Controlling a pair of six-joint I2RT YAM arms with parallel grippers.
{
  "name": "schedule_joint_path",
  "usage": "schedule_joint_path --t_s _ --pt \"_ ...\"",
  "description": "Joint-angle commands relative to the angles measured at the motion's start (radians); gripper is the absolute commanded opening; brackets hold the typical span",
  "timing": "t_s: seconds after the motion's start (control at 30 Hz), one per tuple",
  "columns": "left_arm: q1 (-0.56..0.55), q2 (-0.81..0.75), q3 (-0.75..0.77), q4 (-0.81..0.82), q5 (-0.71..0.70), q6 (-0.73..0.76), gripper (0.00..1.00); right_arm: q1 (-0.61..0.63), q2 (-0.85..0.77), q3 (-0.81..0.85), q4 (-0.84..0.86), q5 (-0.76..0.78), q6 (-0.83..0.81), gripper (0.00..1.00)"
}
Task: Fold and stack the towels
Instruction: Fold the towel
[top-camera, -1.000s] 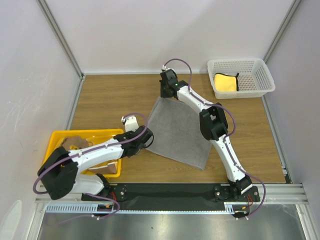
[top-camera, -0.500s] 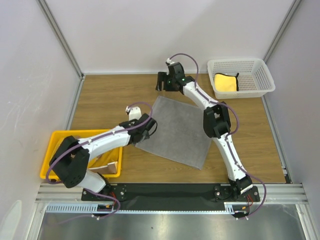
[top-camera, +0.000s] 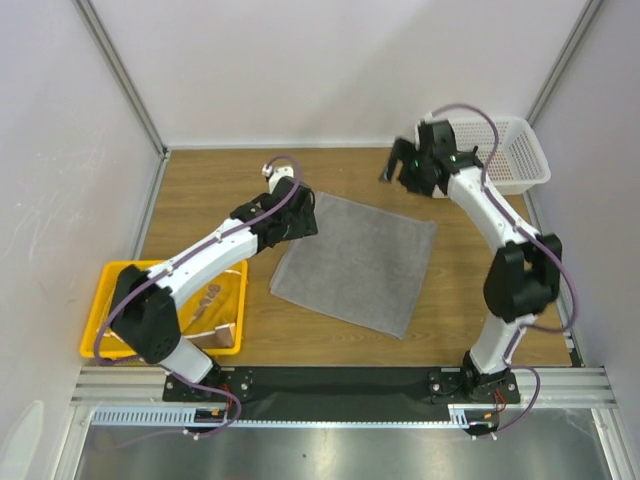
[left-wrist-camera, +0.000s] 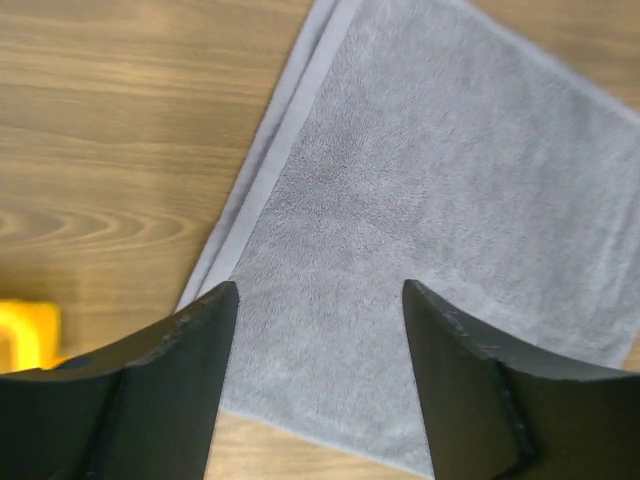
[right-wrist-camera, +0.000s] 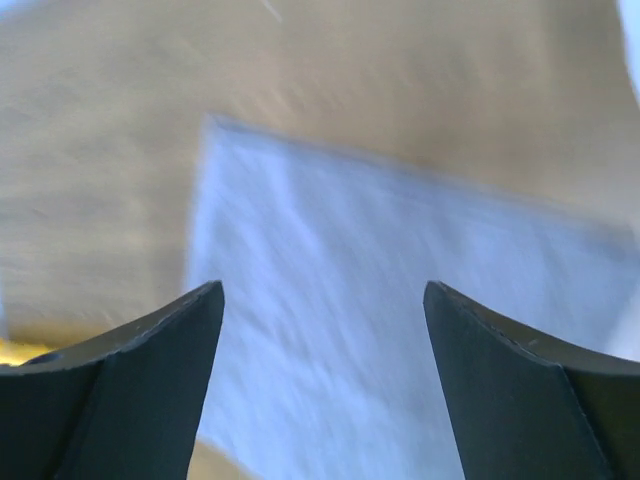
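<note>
The grey towel (top-camera: 355, 262) lies folded flat on the wooden table, two layers, and also fills the left wrist view (left-wrist-camera: 430, 190). My left gripper (top-camera: 303, 215) hovers open above its far left corner, nothing between the fingers (left-wrist-camera: 320, 300). My right gripper (top-camera: 392, 170) hangs open above the table past the towel's far right corner, in front of the basket; its blurred view shows the towel (right-wrist-camera: 340, 250) below the empty gripper (right-wrist-camera: 322, 295). A yellow-orange towel with brown print (top-camera: 212, 300) lies in the tray. The plain yellow towel is hidden behind my right arm.
A yellow plastic tray (top-camera: 105, 300) stands at the near left, its corner showing beside the left fingers (left-wrist-camera: 25, 325). A white mesh basket (top-camera: 522, 150) stands at the far right. Walls close the table on three sides.
Both grippers opened and let go of the grey towel, which now lies flat and squarer. The left gripper moved up to its far left corner. The right arm swung right toward the basket.
</note>
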Motion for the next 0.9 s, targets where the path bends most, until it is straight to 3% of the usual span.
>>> schedule_joint_path --t_s 0.0,0.17,0.33,0.53,0.87 --pt "0.027 0.080 0.014 0.063 0.125 0.060 0.69 0.004 -0.135 -0.255 -0.010 0.059 0.096 0.85" --pt "0.030 0.169 0.008 0.125 0.149 0.087 0.57 -0.016 -0.286 -0.485 0.021 0.066 0.141 0.70" --pt "0.030 0.214 -0.039 0.188 0.162 0.081 0.49 -0.019 -0.307 -0.637 0.072 0.085 0.152 0.59" --pt "0.029 0.246 -0.122 0.194 0.162 0.023 0.46 -0.023 -0.237 -0.660 0.104 0.106 0.118 0.55" --pt "0.021 0.262 -0.204 0.182 0.168 -0.017 0.44 -0.035 -0.079 -0.550 0.095 0.164 0.046 0.53"
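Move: The grey towel lies spread out, its middle about 13 cm right of the left hand, 1 cm back and some 16 cm below. From the right hand its middle is about 15 cm back, 6 cm left and 20 cm down. The yellow bin sits some 30 cm left of the left hand and 12 cm back; the white basket is about 21 cm right of the right hand and 9 cm ahead, with the folded yellow towel in it 15 cm right, 7 cm ahead. Onto the spread grey towel both hands come down from above: the left sinks about 14 cm to just inside its left edge, easing back at the end, while the right drops some 17 cm and swings back and right towards the right edge, then creeps a little forward. Both tip steeper and partly narrow their fingers, which end close to the cloth, without shutting on it. ##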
